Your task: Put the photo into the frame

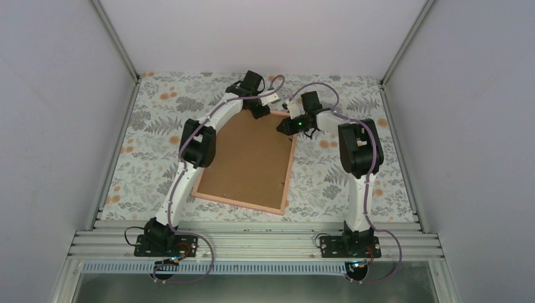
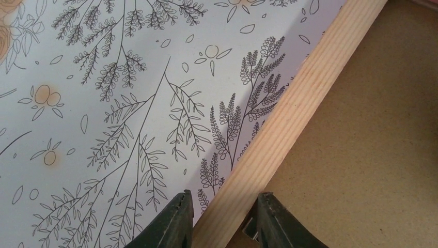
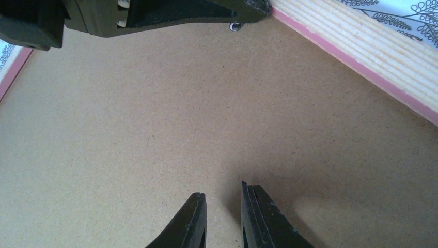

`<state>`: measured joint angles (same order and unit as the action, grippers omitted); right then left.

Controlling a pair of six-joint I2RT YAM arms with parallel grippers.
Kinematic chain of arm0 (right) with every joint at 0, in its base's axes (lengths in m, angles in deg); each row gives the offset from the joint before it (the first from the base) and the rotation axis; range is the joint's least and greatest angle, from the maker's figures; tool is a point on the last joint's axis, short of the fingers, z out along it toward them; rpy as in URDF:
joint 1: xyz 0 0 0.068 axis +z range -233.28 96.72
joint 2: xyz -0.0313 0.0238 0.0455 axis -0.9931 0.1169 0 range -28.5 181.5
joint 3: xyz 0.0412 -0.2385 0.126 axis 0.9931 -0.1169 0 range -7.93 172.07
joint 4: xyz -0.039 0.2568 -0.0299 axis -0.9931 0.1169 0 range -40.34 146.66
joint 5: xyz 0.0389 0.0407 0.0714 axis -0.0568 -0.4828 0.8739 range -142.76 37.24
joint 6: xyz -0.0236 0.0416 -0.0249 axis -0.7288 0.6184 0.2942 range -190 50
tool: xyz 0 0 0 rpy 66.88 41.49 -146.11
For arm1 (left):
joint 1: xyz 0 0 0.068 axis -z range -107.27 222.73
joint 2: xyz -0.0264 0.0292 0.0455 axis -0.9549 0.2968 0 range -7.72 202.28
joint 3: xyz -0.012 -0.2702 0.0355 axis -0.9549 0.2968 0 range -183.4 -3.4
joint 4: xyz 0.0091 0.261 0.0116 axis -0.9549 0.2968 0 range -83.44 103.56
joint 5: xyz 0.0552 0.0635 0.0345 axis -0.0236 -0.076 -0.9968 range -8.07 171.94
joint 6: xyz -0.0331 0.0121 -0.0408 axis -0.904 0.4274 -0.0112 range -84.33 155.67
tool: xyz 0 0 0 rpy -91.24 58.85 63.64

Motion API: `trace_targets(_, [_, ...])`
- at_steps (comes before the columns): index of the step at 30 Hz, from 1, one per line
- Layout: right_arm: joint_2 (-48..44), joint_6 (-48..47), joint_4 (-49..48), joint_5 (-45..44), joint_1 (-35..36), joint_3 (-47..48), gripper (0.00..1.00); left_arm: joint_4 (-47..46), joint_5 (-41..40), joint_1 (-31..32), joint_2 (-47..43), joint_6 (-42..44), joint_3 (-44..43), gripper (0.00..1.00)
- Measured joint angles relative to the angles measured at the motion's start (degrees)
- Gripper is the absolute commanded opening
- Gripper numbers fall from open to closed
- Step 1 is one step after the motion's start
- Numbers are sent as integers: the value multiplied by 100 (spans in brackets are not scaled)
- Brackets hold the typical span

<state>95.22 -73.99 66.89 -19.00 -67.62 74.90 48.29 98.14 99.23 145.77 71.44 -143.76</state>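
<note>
The frame (image 1: 240, 203) lies face down on the flowered table, its pale wooden rail (image 2: 289, 111) edged in pink (image 3: 361, 46). A brown backing board (image 1: 252, 158) fills it. No photo shows in any view. My left gripper (image 1: 262, 112) is at the frame's far edge. In the left wrist view its jaws (image 2: 223, 204) sit part open on both sides of the rail, not shut on it. My right gripper (image 1: 282, 126) hovers over the board's far right corner. Its fingers (image 3: 223, 194) stand a narrow gap apart, with nothing between them.
A small metal tab (image 2: 249, 231) shows by the inner finger of the left gripper. The left gripper's body (image 3: 155, 15) crosses the top of the right wrist view. Grey walls close in the flowered tablecloth (image 1: 353, 183) on three sides.
</note>
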Motion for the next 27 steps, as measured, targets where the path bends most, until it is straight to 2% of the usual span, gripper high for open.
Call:
trace_targets(7, [-2, 0, -2, 0, 0, 0, 19, -7, -98, 28, 0, -122, -7, 30])
trace_targets(14, [-7, 0, 7, 31, 0, 7, 22, -11, -155, 22, 0, -420, -42, 52])
trace_targets(17, [-39, 0, 90, 61, 0, 24, 24, -87, -92, -17, -4, -599, -42, 58])
trace_targets(21, [-184, 20, 286, 140, -4, 103, 32, -118, 35, -85, -188, -713, -9, 62])
trace_targets(24, [-529, 79, 374, 201, -33, 105, 42, -116, 195, -155, -605, -782, 179, 64])
trace_targets(27, [-1084, 162, 378, 297, -133, 48, 52, -251, 398, -232, -1462, -813, 964, 65])
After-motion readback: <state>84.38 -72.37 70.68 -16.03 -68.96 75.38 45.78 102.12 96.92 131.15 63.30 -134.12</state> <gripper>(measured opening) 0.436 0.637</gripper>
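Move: The left fingers straddle the frame's far rail, with its metal tab about 1 cm back from the hand point, at their tips. The frame's far right corner is some 12 cm right of this hand and 3 cm back. From the right hand, low over the backing board, that same tab lies roughly 9 cm ahead and 5 cm left; the right rail's tab is about 4 cm back and 4 cm right. The left fingers keep their pinch across the far rail and tab while the wrist turns slightly counter-clockwise, then spread wide and come free, the hand lifting about 10 cm and drifting a little left. The right hand first stays on the board with its fingers nearly shut, then lifts straight up some 9 cm away from the board, its fingers parting partway. ##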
